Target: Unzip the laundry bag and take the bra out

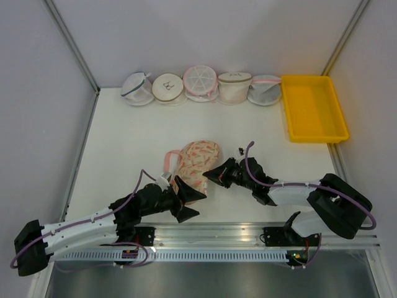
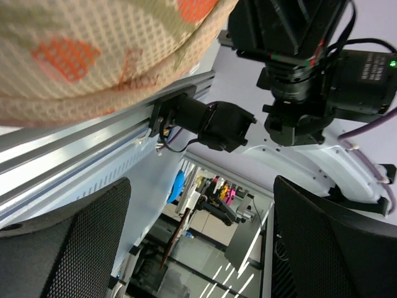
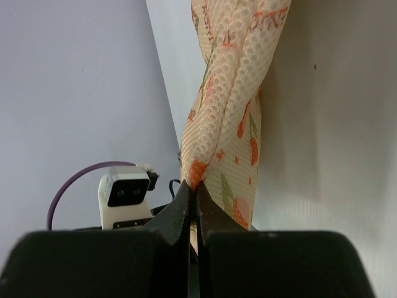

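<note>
The cream laundry bag [image 1: 198, 159] with orange-pink print lies mid-table, its pink loop [image 1: 170, 159] to the left. My right gripper [image 1: 211, 174] is at the bag's right near edge. In the right wrist view the right gripper [image 3: 194, 194] is shut on a fold of the bag's mesh fabric [image 3: 231, 118], which rises from the jaws. My left gripper [image 1: 190, 202] is just near of the bag, open and empty. In the left wrist view its fingers [image 2: 64, 251] stand wide apart, with the bag [image 2: 93, 49] above them. The bra is hidden.
Several round mesh bags [image 1: 200, 82] stand in a row at the back. A yellow tray [image 1: 312, 109] sits at the back right. An aluminium rail [image 1: 217, 234] runs along the near edge. White walls close the left and right sides.
</note>
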You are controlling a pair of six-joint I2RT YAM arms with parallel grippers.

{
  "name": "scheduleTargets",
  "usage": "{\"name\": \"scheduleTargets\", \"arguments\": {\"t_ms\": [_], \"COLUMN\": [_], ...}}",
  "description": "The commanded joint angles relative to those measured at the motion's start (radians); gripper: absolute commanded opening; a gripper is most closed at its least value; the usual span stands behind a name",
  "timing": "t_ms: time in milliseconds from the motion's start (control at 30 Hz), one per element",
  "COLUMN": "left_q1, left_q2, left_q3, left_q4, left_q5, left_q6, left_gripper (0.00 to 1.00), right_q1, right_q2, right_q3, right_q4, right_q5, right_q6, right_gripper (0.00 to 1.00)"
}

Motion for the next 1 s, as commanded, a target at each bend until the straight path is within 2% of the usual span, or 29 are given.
{"name": "scheduleTargets", "arguments": {"t_ms": [0,100,267,567,700,967], "left_q1": [-0.067,-0.107,-0.112,-0.112,-0.112,-0.112], "left_q2": [0.047,0.05,-0.02,-0.082,-0.11,-0.102], "left_q3": [0.054,0.023,-0.04,-0.023,-0.014,-0.001], "left_q4": [-0.034,-0.032,-0.048,-0.144,-0.157,-0.189], "left_q5": [-0.101,-0.179,-0.326,-0.593,-0.653,-0.676], "left_q6": [-0.07,-0.107,-0.138,-0.113,-0.104,-0.119], "left_gripper": [1.0,1.0,1.0,1.0,1.0,0.99], "right_q1": [0.005,0.007,0.008,0.02,0.039,0.047], "right_q2": [0.025,0.031,0.032,0.003,-0.027,-0.024], "right_q3": [0.024,0.019,-0.002,-0.044,-0.065,-0.084], "right_q4": [0.126,0.163,0.218,0.243,0.243,0.29], "right_q5": [0.041,0.041,0.03,0.013,0.018,-0.008], "right_q6": [0.07,0.083,0.119,0.148,0.15,0.156], "right_gripper": [0.0,0.0,0.01,0.0,0.0,0.0]}}
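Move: The laundry bag's middle lies about 14 cm ahead of the wide-open left hand, hardly off to either side and some 9 cm below it. The bag's pink strap is about as far ahead, some 9 cm to the left. The bag corner pinched by the shut right hand is about 10 cm ahead of the left hand, 3 cm to its right and slightly lower. From the right hand, the bag's middle is about 5 cm ahead, 3 cm left and 6 cm down. Forward and to the left, after a small dip back and down, the left hand swings about 7 cm ahead and 6 cm left, sinking some 3 cm overall. It turns nearly 30 degrees counter-clockwise and brings its open fingers up to the bag's near rim. The right hand keeps its pinch, raising the corner slightly and easing back a centimetre or two. ##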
